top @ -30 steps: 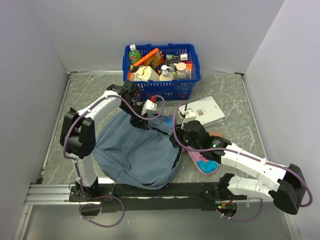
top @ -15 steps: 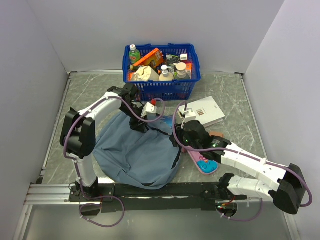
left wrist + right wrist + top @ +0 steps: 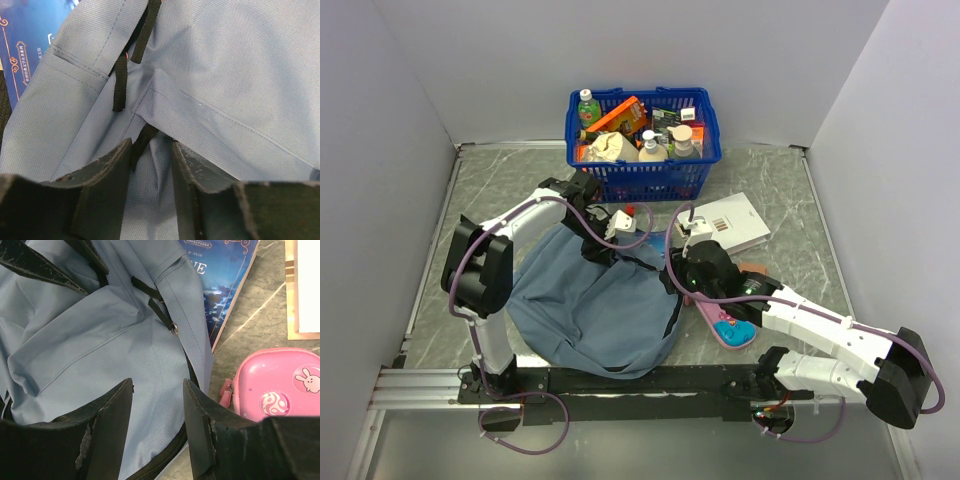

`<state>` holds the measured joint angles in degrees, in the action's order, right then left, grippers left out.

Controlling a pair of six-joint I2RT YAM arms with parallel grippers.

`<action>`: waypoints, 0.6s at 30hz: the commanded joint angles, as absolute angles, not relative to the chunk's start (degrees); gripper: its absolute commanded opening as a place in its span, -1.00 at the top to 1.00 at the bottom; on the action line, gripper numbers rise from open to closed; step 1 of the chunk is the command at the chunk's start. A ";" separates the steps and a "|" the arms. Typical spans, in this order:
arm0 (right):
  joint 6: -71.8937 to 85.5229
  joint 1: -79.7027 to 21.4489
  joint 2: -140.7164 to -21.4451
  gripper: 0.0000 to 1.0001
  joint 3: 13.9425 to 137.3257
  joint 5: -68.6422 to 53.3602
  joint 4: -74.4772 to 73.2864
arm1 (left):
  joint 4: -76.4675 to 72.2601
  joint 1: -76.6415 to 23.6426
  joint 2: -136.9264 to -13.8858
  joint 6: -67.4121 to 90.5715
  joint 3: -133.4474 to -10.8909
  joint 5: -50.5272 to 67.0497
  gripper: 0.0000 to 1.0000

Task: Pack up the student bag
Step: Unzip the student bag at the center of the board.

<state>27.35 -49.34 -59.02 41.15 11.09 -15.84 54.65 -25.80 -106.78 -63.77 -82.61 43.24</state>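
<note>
The student bag [image 3: 580, 310] lies flat in the middle of the table, grey-blue with black straps. My left gripper [image 3: 603, 243] is low over its far top edge. In the left wrist view this gripper [image 3: 151, 150] is open, and a loose fold of the bag [image 3: 225, 60] and a black strap [image 3: 142, 140] lie in the gap. My right gripper [image 3: 677, 277] is at the bag's right edge. In the right wrist view its jaws [image 3: 157, 390] stand open over flat fabric of the bag [image 3: 75, 330] and its dark zip [image 3: 165, 460], holding nothing.
A blue basket [image 3: 705, 135] full of bottles and packets stands at the back. A white notebook [image 3: 732, 222] lies to the right of the bag. A pink pencil case [image 3: 280, 385] lies by the right arm. A dark blue book [image 3: 225, 280] sticks out from under the bag.
The left wrist has come down a little over the bag's top edge. The right arm and the bag have stayed where they were.
</note>
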 commanded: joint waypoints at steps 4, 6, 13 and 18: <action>27.25 -49.48 -59.32 -0.03 43.42 10.99 -14.33 | 52.74 -26.37 -106.35 -63.28 -84.55 45.97 0.40; 27.25 -49.48 -59.33 -0.02 43.50 10.90 -14.50 | 52.65 -26.54 -106.35 -63.19 -84.55 46.05 0.57; 27.07 -49.48 -59.06 -0.01 43.07 10.72 -14.59 | 51.68 -26.63 -106.26 -61.79 -84.81 46.23 0.90; 27.16 -49.57 -59.24 -0.01 42.54 10.55 -14.24 | 50.01 -26.80 -105.21 -59.33 -86.04 47.81 0.77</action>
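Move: The black pull tab in the student bag's fold lies practically between the left fingertips, barely 1 cm to their right and 1 cm below, level fore and aft. Two loose black tabs hang about 6 cm to the left hand's right, 1 cm farther out and some 3 cm lower; the blue basket stands roughly 21 cm ahead and 6 cm right, about level in height. From the idle right hand the pull tab is some 6 cm ahead, 12 cm left and 6 cm lower. The black pull tab, together with a little of the grey fold around it, is pinched by the left fingers, which close from a bit under half open to nearly shut. The left hand otherwise stays in place, still pointing down and to the right, its drift under about 0.5 cm. ##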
